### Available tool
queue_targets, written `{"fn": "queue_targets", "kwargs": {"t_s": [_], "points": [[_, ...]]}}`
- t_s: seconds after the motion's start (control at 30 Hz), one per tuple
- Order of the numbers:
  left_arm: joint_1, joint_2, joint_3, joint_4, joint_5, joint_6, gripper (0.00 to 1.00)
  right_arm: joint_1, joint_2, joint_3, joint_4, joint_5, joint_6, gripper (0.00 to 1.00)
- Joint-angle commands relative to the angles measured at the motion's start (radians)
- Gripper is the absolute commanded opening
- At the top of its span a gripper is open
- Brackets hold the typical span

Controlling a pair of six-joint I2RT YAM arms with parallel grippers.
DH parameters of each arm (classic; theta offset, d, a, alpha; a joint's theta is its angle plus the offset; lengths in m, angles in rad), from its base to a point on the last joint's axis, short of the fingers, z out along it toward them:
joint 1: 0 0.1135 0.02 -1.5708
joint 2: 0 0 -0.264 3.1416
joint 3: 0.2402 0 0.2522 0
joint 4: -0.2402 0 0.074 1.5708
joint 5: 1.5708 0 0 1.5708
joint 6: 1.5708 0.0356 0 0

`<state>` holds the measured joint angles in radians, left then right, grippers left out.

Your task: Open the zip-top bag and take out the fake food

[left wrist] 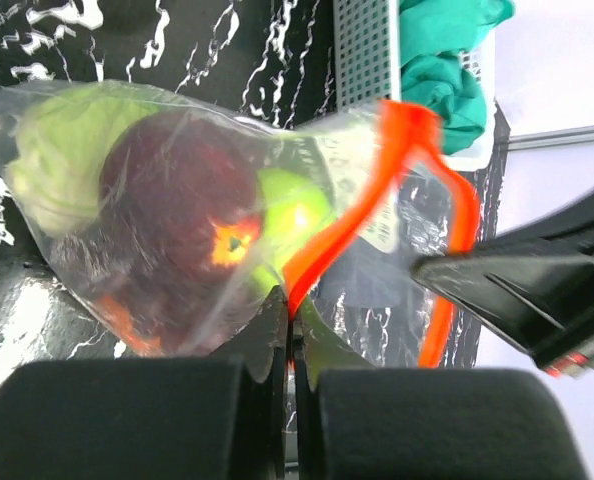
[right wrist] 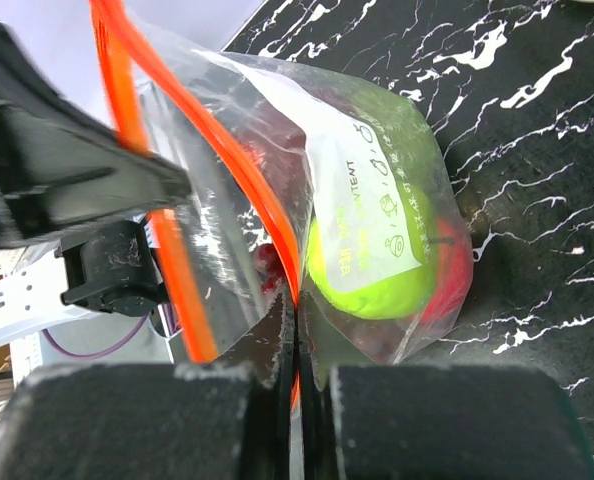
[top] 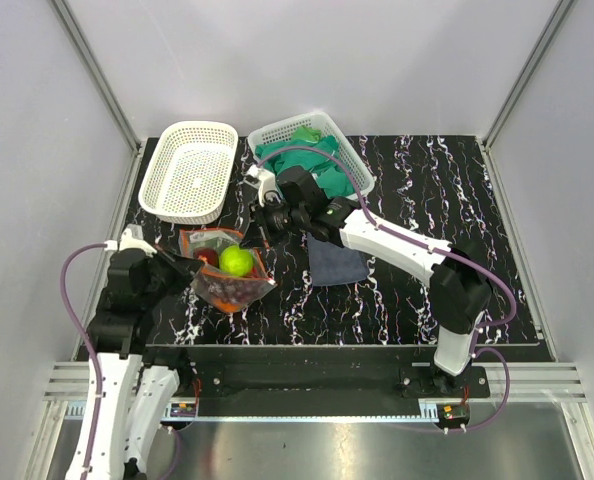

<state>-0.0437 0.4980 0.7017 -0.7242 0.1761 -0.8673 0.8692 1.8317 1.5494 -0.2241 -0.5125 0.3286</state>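
Note:
The zip-top bag [top: 229, 272] is held up between both arms, left of the table's middle. Its orange-red zip strip [left wrist: 349, 225] is parted into two bands. My left gripper [left wrist: 292, 310] is shut on one band, and in the top view it [top: 191, 268] sits at the bag's left side. My right gripper [right wrist: 295, 305] is shut on the other band, at the bag's far right corner [top: 255, 232]. The fake food is still inside: a green apple [right wrist: 377, 262], a dark red apple [left wrist: 177, 190], a pale green cabbage [left wrist: 62, 160] and something dark purple at the bottom.
An empty white basket [top: 189, 170] stands at the back left. Beside it, a second white basket [top: 277, 133] holds green cloths [top: 312, 155]. A dark grey-blue cloth [top: 335, 262] lies flat under the right arm. Grey walls enclose the table.

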Motion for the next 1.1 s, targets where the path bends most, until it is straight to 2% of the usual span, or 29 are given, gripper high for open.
{"fn": "queue_targets", "kwargs": {"t_s": [0.0,0.17,0.4,0.47,0.5,0.6,0.67,0.73,0.87,1.0,1.07], "points": [[-0.001,-0.032,0.139,-0.105,-0.078,0.060,0.00,0.011,-0.016,0.043,0.045,0.014,-0.034,0.00],[-0.001,-0.072,0.202,-0.173,-0.106,0.112,0.00,0.011,0.027,0.095,0.011,0.044,-0.036,0.00],[-0.002,-0.018,0.197,-0.048,0.083,0.169,0.00,0.011,0.028,0.123,-0.064,0.112,-0.056,0.01],[-0.001,0.005,0.190,-0.032,0.088,0.174,0.00,0.011,0.026,0.126,-0.090,0.112,-0.066,0.09],[-0.001,0.026,0.185,-0.027,0.086,0.177,0.00,0.011,0.031,0.139,-0.107,0.115,-0.088,0.21],[-0.001,0.054,0.182,0.002,0.083,0.180,0.00,0.011,0.057,0.240,-0.240,0.170,-0.160,0.37],[-0.001,0.063,0.179,0.025,0.091,0.172,0.00,0.011,0.066,0.302,-0.343,0.239,-0.184,0.44],[-0.001,0.068,0.182,0.035,0.102,0.169,0.00,0.013,0.052,0.345,-0.363,0.264,-0.191,0.50],[-0.001,0.056,0.179,0.042,0.102,0.166,0.00,0.051,0.012,0.365,-0.373,0.275,-0.195,0.54],[-0.001,0.039,0.179,0.042,0.108,0.160,0.00,0.131,0.012,0.402,-0.380,0.278,-0.201,0.55],[-0.001,0.031,0.177,0.045,0.112,0.156,0.00,0.143,0.056,0.429,-0.380,0.220,-0.189,0.53]]}}
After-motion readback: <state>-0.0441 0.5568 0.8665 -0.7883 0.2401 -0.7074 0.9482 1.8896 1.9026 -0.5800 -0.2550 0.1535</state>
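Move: The green apple in the open bag lies roughly 3 cm back, 3 cm left and 8 cm below the right hand, which holds the far rim. From that hand the red fruit is some 10 cm left, 2 cm back and 9 cm down, and the grapes about 10 cm back, 3 cm left and 11 cm below. From the left hand, pinching the near rim, the apple is about 7 cm right, 2 cm ahead and 8 cm down. Right half-opens, frees the far rim, swings forward and back, rises 5 cm; left lifts held rim 4 cm. ##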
